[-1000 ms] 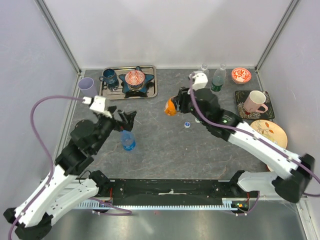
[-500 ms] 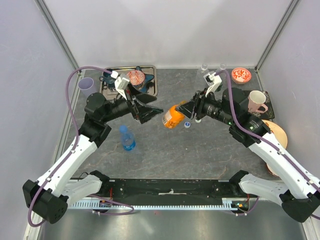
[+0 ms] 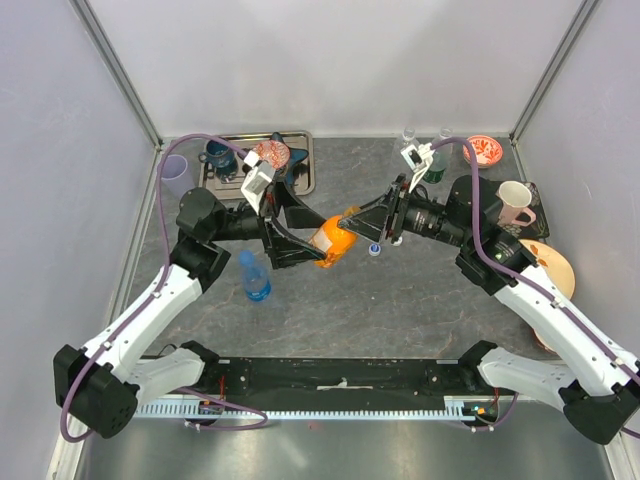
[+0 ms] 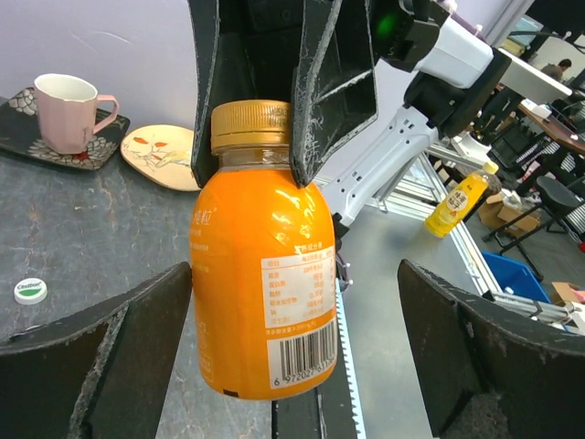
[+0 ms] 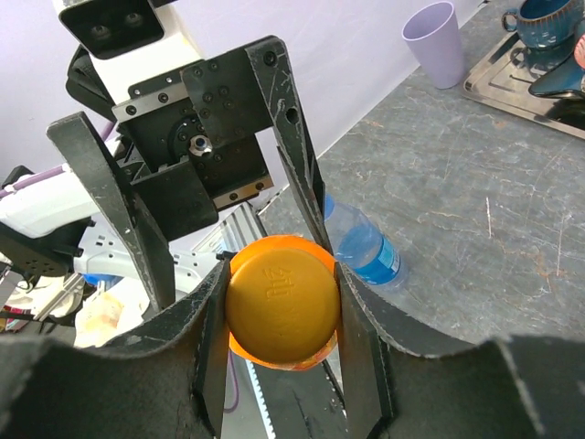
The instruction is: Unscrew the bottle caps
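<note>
An orange juice bottle [image 3: 335, 240] hangs in the air over the middle of the table, tipped on its side. My right gripper [image 3: 354, 221] is shut on its orange cap [image 5: 281, 311], one finger on each side of it. My left gripper [image 4: 292, 366] stands open around the bottle's lower half [image 4: 265, 274], and neither finger presses on it. A blue-capped water bottle [image 3: 255, 277] is on the table below my left arm. A loose white cap [image 3: 374, 249] lies on the table under my right gripper.
At the back left, a metal tray [image 3: 300, 182] holds a blue mug and a bowl, with a purple cup [image 3: 175, 172] beside it. A green bottle [image 3: 436, 166] and a red bowl [image 3: 483, 150] sit at the back right. A pink mug [image 3: 512, 203] and a plate [image 3: 545, 262] are at the right.
My right gripper has lifted the orange bottle higher. My left gripper has swung up from beside the water bottle to straddle the orange bottle's base.
</note>
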Controlling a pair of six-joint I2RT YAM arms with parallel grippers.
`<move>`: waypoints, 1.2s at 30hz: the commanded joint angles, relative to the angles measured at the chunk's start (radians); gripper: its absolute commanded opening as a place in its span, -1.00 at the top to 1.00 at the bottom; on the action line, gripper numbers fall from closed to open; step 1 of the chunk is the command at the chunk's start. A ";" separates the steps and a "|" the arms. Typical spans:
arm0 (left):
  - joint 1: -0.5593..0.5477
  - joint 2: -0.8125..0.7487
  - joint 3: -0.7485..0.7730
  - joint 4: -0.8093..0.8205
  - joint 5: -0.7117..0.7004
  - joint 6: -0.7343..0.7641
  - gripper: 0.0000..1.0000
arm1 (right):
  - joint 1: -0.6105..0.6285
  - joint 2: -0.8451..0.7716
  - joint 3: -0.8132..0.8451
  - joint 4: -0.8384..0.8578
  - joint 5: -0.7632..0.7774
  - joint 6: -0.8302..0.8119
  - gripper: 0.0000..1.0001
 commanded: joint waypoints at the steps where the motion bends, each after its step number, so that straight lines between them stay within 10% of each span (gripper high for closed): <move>1: -0.034 0.022 0.011 -0.022 0.058 0.047 -0.99 | 0.018 0.010 0.003 0.123 0.001 0.023 1.00; 24: -0.117 0.033 0.070 -0.240 -0.050 0.245 -0.68 | 0.165 0.054 0.017 0.117 0.153 -0.033 1.00; 36: -0.119 0.005 0.063 -0.278 -0.102 0.294 0.01 | 0.170 0.016 -0.018 0.100 0.168 -0.041 1.00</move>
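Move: The orange bottle hangs by its cap from the right gripper; its body is some 6 cm right of the open left gripper, about level fore and aft, and 4 cm lower. From the right hand that body is about 4 cm left, 2 cm back and 4 cm below. On the table, the blue bottle stands about 14 cm left of the left hand, level fore and aft, 18 cm down; the blue-white cap lies 12 cm ahead, 15 cm right, 25 cm down. Sink the left gripper about 4 cm, easing 2 cm to the right, so that its wide-open fingers come down either side of the orange bottle's body, then close them partway until they clasp it below the neck. Meanwhile keep the right fingers shut on the cap and carry the bottle about 3.5 cm left into those jaws. ##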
